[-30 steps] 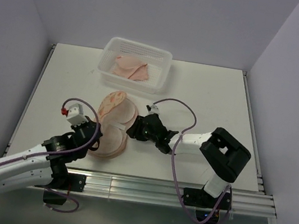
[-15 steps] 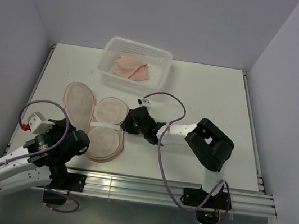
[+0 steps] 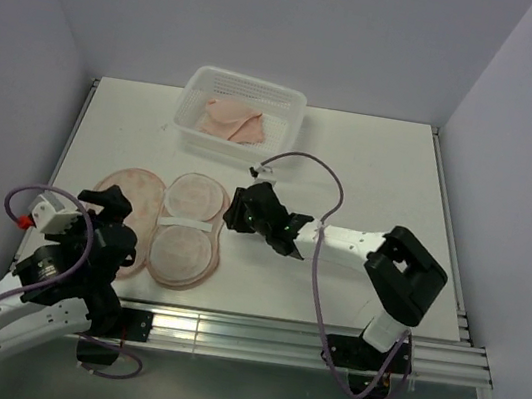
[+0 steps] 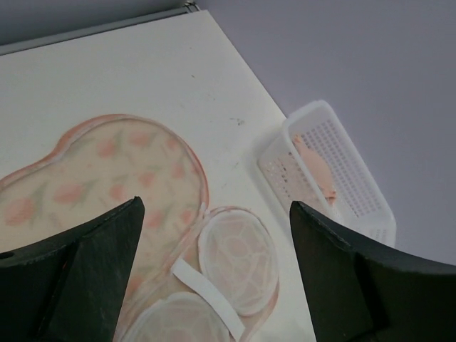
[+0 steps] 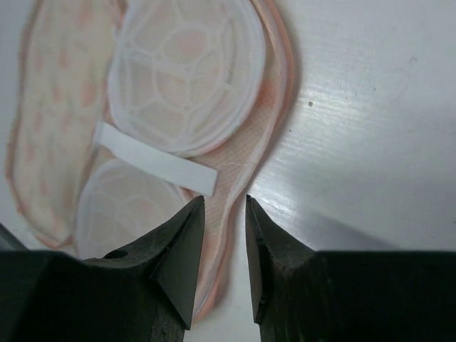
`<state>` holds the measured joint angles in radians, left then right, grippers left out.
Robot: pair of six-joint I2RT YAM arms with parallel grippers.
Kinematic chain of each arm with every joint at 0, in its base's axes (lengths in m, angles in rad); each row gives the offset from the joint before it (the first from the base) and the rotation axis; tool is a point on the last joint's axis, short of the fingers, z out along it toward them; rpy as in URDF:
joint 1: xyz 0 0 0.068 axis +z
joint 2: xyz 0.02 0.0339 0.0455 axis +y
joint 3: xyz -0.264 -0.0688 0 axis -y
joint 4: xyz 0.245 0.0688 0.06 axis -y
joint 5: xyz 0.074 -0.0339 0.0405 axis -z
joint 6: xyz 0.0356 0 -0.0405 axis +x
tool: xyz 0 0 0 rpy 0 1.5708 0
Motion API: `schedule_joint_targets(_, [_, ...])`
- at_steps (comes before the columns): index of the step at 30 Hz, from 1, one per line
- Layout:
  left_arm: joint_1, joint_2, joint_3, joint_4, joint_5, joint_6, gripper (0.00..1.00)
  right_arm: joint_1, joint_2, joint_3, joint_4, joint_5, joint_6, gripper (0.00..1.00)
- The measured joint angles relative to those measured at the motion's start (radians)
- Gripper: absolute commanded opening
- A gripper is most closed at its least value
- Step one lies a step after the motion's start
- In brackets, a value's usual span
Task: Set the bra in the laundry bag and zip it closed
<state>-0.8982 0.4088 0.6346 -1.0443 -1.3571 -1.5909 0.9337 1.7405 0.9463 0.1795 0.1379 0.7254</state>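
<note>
The laundry bag (image 3: 155,228) lies opened flat at the front left of the table. Its printed flap is folded out to the left, and the half with two white mesh cups and a white band is on the right. It also shows in the left wrist view (image 4: 92,171) and the right wrist view (image 5: 249,153). The pale pink bra (image 3: 233,121) lies in the white basket, also seen from the left wrist (image 4: 317,167). My left gripper (image 3: 111,221) is wide open and empty above the printed flap. My right gripper (image 3: 234,211) hovers at the bag's right edge, jaws a little apart over its rim.
The white mesh basket (image 3: 288,127) stands at the back centre of the table, also seen in the left wrist view (image 4: 356,206). Grey walls enclose the table on three sides. A metal rail runs along the near edge (image 3: 275,333).
The bag's top flap has been swung open to the left and now lies flat. My left gripper has let go and drawn back to the left. My right gripper stays at the bag's right edge.
</note>
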Motion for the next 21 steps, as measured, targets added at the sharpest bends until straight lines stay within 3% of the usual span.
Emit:
schedule_joint_targets(4, [0.000, -0.007, -0.018, 0.277, 0.075, 0.322, 0.73, -0.004, -0.134, 0.002, -0.054, 0.034, -0.084, 0.18])
schedule_joint_targets(7, [0.005, 0.079, -0.032, 0.449, 0.174, 0.486, 0.69, -0.015, -0.206, 0.008, -0.096, 0.058, -0.135, 0.05])
schedule_joint_targets(13, [0.086, 0.502, 0.051, 0.734, 0.445, 0.737, 0.57, -0.118, -0.305, 0.011, -0.155, 0.068, -0.198, 0.02])
schedule_joint_targets(21, [0.361, 0.942, 0.454, 0.887, 0.792, 0.906, 0.52, -0.192, -0.485, -0.098, -0.181, 0.075, -0.217, 0.04])
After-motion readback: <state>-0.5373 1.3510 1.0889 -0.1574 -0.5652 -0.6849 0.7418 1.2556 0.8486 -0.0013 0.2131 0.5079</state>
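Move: The bra lies in the white bin, roughly 42 cm ahead of the left hand, 19 cm to its right and some 19 cm lower. The opened laundry bag's cup half is about 7 cm ahead and 13 cm right of that hand, near 21 cm down. From the right hand the bra is about 36 cm ahead, 5 cm left and 4 cm lower. Left hand sweeps right, then 20 cm forward towards the bra, half-closing; right hand rises about 12 cm, closing. ##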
